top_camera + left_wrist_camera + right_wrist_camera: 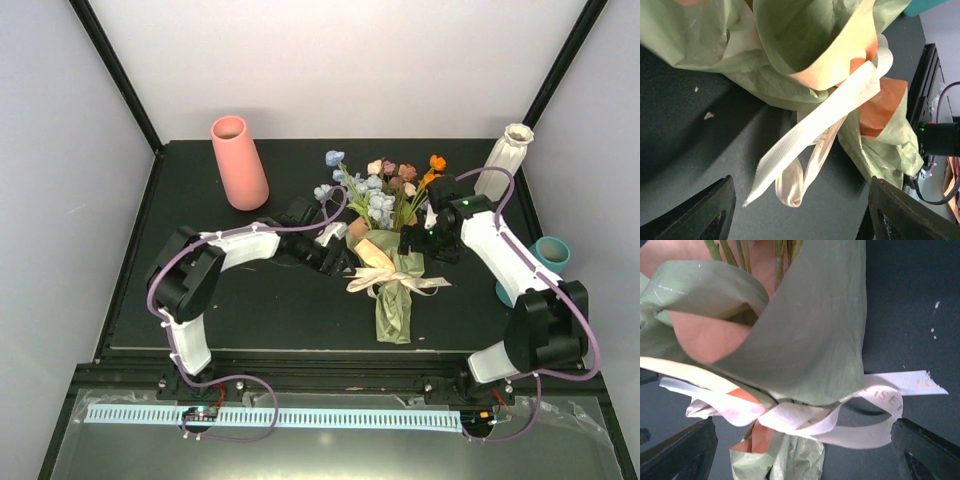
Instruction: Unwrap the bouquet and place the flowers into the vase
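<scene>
The bouquet [392, 262] lies in the middle of the black table [250, 300], its flowers [385, 190] fanned toward the back. Olive-green paper [815, 330] with a peach inside wraps the green stems [740, 252], and a cream ribbon [790, 415] is knotted round it. My left gripper [345, 258] is at the bouquet's left side, open; in the left wrist view a ribbon tail and loop [805, 160] hang just ahead of its fingers [705, 215], ungripped. My right gripper [416, 243] is at the bouquet's right side, open, with the knot just ahead of it. The white ribbed vase [506, 160] stands at the back right.
A smooth pink vase [238, 162] stands at the back left. A teal cylinder vase [545, 262] sits at the right edge, partly behind my right arm. Dark frame posts rise at both back corners.
</scene>
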Motion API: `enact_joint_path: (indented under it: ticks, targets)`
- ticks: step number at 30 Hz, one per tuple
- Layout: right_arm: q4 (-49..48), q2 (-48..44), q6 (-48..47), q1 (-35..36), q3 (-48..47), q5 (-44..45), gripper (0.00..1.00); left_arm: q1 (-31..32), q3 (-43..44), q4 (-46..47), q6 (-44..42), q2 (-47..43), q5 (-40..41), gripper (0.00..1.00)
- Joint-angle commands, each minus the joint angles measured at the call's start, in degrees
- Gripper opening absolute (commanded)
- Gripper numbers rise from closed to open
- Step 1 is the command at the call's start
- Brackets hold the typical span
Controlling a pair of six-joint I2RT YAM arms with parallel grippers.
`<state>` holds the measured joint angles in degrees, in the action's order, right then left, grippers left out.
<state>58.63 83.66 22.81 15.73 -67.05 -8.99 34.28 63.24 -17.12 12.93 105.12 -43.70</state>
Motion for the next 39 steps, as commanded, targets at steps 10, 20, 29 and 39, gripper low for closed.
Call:
enact_joint_path:
  ticks: [10,20,29,39]
  targets:
    - [-4.4,5.3,-3.4,-0.9,-1.2,-6.1,0.94,1.8,3.7,1.8,-0.4,6.5,0.7,0.71]
    - [-5.1,6.0,-3.9,-0.9,-0.6,-7.4,0.88,2.1,4.1,8.6,4.9,6.9,-1.3,0.15]
    - [-5.8,7.2,-4.9,-0.9,-0.6,-7.0,0.83,2.2,3.4,4.8,4.6,1.7,2.2,0.02]
    - [-9.1,11.4,-5.6,-0.8,0.1,-4.4,0.65,2.4,1.5,1.5,6.3,-5.0,3.3,0.02]
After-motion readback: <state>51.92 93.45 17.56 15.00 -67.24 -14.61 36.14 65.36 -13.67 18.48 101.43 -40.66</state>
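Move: The ribbon's left tail hangs just off the left gripper, about 3 cm to its right, 1 cm back and 4 cm below; the bow's knot is roughly 8 cm right and 2 cm back, the wrap's foot 9 cm right and 11 cm back, both about 5 cm down. From the right gripper the wrap's right flap lies some 3 cm ahead, 2 cm left and 5 cm below, the orange flowers about 15 cm ahead and 3 cm right. Sink the left gripper about 4 cm to the ribbon's left tail, shut the fingers on it while easing some 2 cm right towards the knot, then lift about 7 cm, pulling the ribbon up. Meanwhile bring the right gripper down, forward and a little left onto the wrap's right flap, starting to close with the flap between its fingers. ##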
